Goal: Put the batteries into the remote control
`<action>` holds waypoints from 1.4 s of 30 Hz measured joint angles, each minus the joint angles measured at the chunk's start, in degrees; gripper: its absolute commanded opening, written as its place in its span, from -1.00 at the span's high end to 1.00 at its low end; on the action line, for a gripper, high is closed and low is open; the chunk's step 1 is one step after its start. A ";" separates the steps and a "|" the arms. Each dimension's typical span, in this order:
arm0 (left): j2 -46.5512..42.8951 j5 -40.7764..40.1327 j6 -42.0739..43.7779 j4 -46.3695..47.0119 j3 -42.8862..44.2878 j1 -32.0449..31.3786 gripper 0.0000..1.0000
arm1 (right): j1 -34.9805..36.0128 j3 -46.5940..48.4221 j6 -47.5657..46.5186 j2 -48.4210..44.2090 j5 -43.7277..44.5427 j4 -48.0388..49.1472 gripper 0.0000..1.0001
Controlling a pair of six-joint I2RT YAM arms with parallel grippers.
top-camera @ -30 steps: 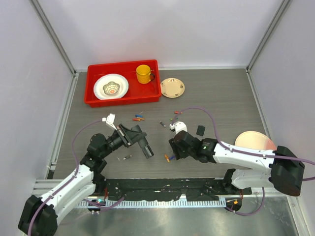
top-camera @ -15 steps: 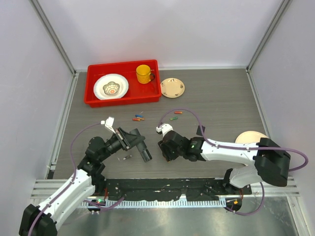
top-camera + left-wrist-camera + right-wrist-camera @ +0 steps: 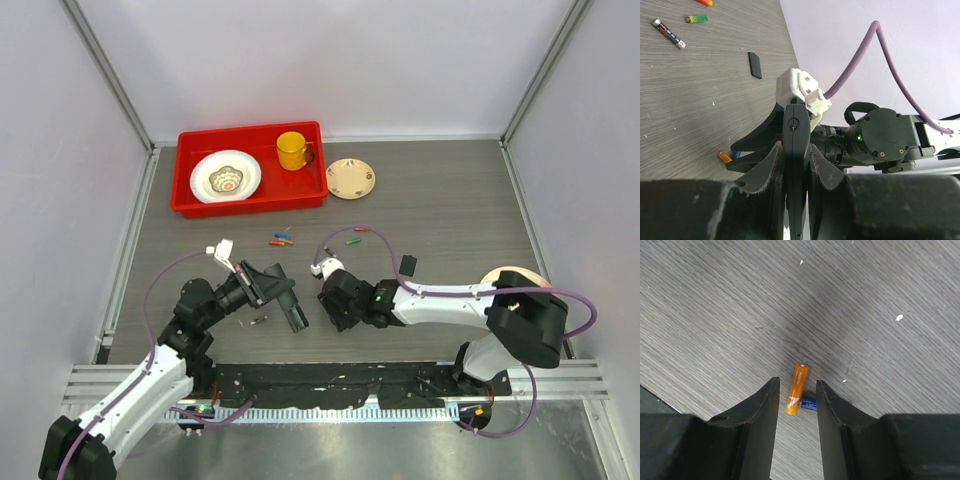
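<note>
My left gripper (image 3: 272,287) is shut on the remote control (image 3: 293,311), a slim black bar held edge-on between the fingers (image 3: 771,165) in the left wrist view, remote control (image 3: 792,125). My right gripper (image 3: 328,304) hangs low just right of the remote's tip. Its jaws stand open on either side of an orange battery (image 3: 796,388) lying on the table, with a gap on both sides. A blue battery (image 3: 808,403) lies beside it, partly behind the right finger. More batteries (image 3: 283,240) lie farther back, others (image 3: 352,240) to the right. The black back cover (image 3: 407,265) lies right of them.
A red tray (image 3: 250,204) at the back left holds a patterned bowl (image 3: 226,176) and a yellow mug (image 3: 292,150). A small plate (image 3: 351,178) sits beside it. A pink plate (image 3: 505,274) shows behind the right arm. One small cell (image 3: 258,320) lies under the left gripper.
My right gripper has moved left toward the remote's tip, over the orange battery, and its jaws have narrowed. The left gripper with the remote shifted only slightly.
</note>
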 measured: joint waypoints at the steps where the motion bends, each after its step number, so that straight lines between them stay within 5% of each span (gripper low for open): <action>1: -0.07 0.04 -0.02 -0.02 0.00 0.00 1.00 | 0.00 0.00 0.00 0.39 0.02 0.02 0.21; 29: -0.90 0.85 -0.09 -0.24 -1.36 0.00 1.00 | 0.00 0.94 -0.15 3.63 0.04 0.66 0.39; 33: -1.22 0.98 -0.17 -0.26 -1.57 0.00 1.00 | 0.00 1.64 -0.20 4.28 0.28 0.46 0.52; 38: -1.46 1.05 -0.22 -0.26 -1.88 0.00 1.00 | 0.00 2.19 -0.17 4.92 0.87 0.28 0.97; 42: -1.44 1.01 -0.22 -0.22 -1.90 0.00 1.00 | 0.00 2.60 0.26 5.01 1.90 0.02 0.99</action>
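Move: The orange battery lies almost straight under the right hand's open fingertips, about 2 cm below and perhaps 1 cm ahead. The blue battery touches it on the right, some 2 cm over and 1 cm farther out than it; the black-and-white battery stands about 15 cm ahead of the hand and 2 cm left. From the left hand, the orange battery is roughly 10 cm right, 2 cm back and 17 cm down. Pinches the orange battery near its far end between the right fingertips, which close from under half open to almost shut, mostly late on. Before that the right hand eases about 1 cm down around the battery, then creeps just under 1 cm forward and a touch left while squeezing, its grip effort rising at the end. ##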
